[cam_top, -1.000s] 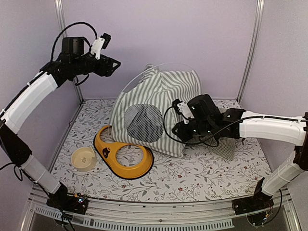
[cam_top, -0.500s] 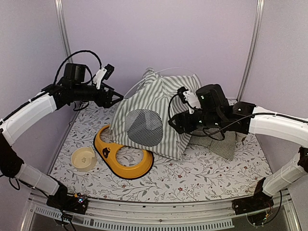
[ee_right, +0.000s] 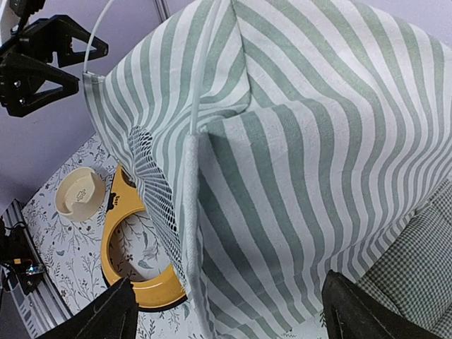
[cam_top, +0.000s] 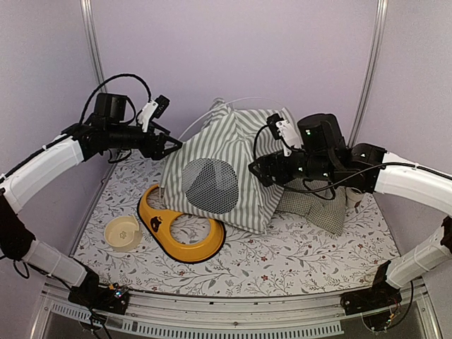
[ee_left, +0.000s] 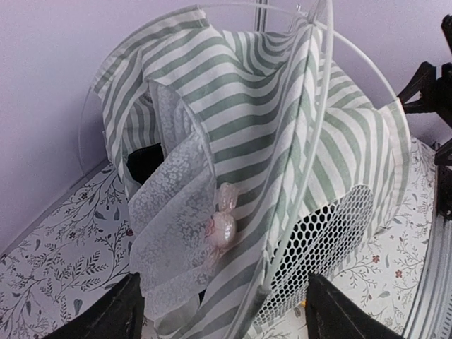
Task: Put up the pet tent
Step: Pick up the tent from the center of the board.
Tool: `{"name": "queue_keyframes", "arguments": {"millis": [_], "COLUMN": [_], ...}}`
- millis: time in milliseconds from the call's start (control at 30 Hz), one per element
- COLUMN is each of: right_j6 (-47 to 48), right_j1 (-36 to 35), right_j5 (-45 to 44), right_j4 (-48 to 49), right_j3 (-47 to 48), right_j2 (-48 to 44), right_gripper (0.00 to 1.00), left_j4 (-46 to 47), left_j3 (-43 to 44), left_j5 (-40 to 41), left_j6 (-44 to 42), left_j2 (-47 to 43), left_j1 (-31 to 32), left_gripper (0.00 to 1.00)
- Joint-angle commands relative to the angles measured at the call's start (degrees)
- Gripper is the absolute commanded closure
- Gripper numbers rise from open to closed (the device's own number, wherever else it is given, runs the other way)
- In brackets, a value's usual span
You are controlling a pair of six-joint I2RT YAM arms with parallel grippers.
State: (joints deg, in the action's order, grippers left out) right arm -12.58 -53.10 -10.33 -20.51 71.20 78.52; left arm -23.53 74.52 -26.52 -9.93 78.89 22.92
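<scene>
The pet tent (cam_top: 227, 159), green-and-white striped, stands at the back middle of the table with its round grey mesh window (cam_top: 210, 185) facing front. Thin white poles (ee_left: 314, 134) arch over it. In the left wrist view its white mesh door flap (ee_left: 173, 212) hangs with a pink bauble (ee_left: 223, 220). My left gripper (cam_top: 171, 145) hovers open just left of the tent, touching nothing. My right gripper (cam_top: 259, 171) is open against the tent's right side. In the right wrist view striped fabric (ee_right: 318, 155) fills the space ahead of its spread fingers (ee_right: 357, 311), ungripped.
A green-checked cushion (cam_top: 319, 206) lies right of the tent under the right arm. A yellow ring-shaped holder (cam_top: 180, 227) and a cream bowl (cam_top: 121, 232) sit on the floral mat (cam_top: 282, 261) in front left. Walls close in the back and sides.
My right gripper opened, let go of the tent fabric and rose almost straight up. My left arm dropped from high up to the tent's left side. The tent shifted slightly.
</scene>
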Motion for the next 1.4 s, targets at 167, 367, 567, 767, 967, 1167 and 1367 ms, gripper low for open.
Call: {"name": "queue_keyframes", "arguments": {"millis": [167,367,567,767,967,1167,1367], "right_j6": [1.8,2.6,3.8,4.7,5.2,5.6,5.6], "right_j1": [0.5,0.5,0.5,0.5,0.5,0.5,0.5], "right_j5": [-2.9,-3.6,-3.5,-3.2,-4.5,-7.1,-5.5], "right_j4": [2.5,3.6,5.1,6.0,6.3,6.4,6.8], "right_j3": [2.8,4.3,5.9,7.2,9.2,12.9,17.3], "right_j2": [-2.7,-2.6,-2.8,-2.8,-2.6,-2.2,-2.5], "right_gripper": [0.06,0.06,0.05,0.05,0.05,0.04,0.04], "left_j4": [0.6,0.5,2.6,7.0,12.6,17.1,18.7], "left_j3": [0.0,0.6,-0.6,-2.9,-5.8,-7.3,-8.1], "left_j5": [-2.2,-1.0,2.7,6.6,15.4,29.6,42.6], "left_j6": [-1.2,-0.5,1.0,3.2,7.2,9.5,9.5], "left_j2": [2.6,5.5,5.3,-0.2,-7.4,-13.3,-17.7], "left_j1": [1.1,3.4,5.5,8.0,12.7,19.3,26.4], "left_gripper": [0.29,0.43,0.74,1.00,1.00,1.00,1.00]}}
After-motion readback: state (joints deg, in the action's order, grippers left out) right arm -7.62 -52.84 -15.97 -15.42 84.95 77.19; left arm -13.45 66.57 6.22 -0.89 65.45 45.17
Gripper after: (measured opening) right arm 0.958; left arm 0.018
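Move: The tent's left pole sleeve stands just beyond the left hand's open fingers, about 4 cm to their right and 4 cm below, level with them fore and aft. The mesh window lies roughly 10 cm right, 6 cm back and 13 cm down; the yellow board is on the table 13 cm back, 29 cm below, with no sideways offset. From the right hand, the left sleeve is some 15 cm left, 7 cm ahead and slightly lower. The tent's left pole sleeve is reached by the left hand going about 4 cm down and nearly as far right, and is pinched between fingers that close fully. The left hand then lifts it some 10 cm while drawing back 6 to 7 cm, its fingers tipping up and turning counter-clockwise. Meanwhile the empty right hand, wide open, rises along the tent's right side and tilts up. ##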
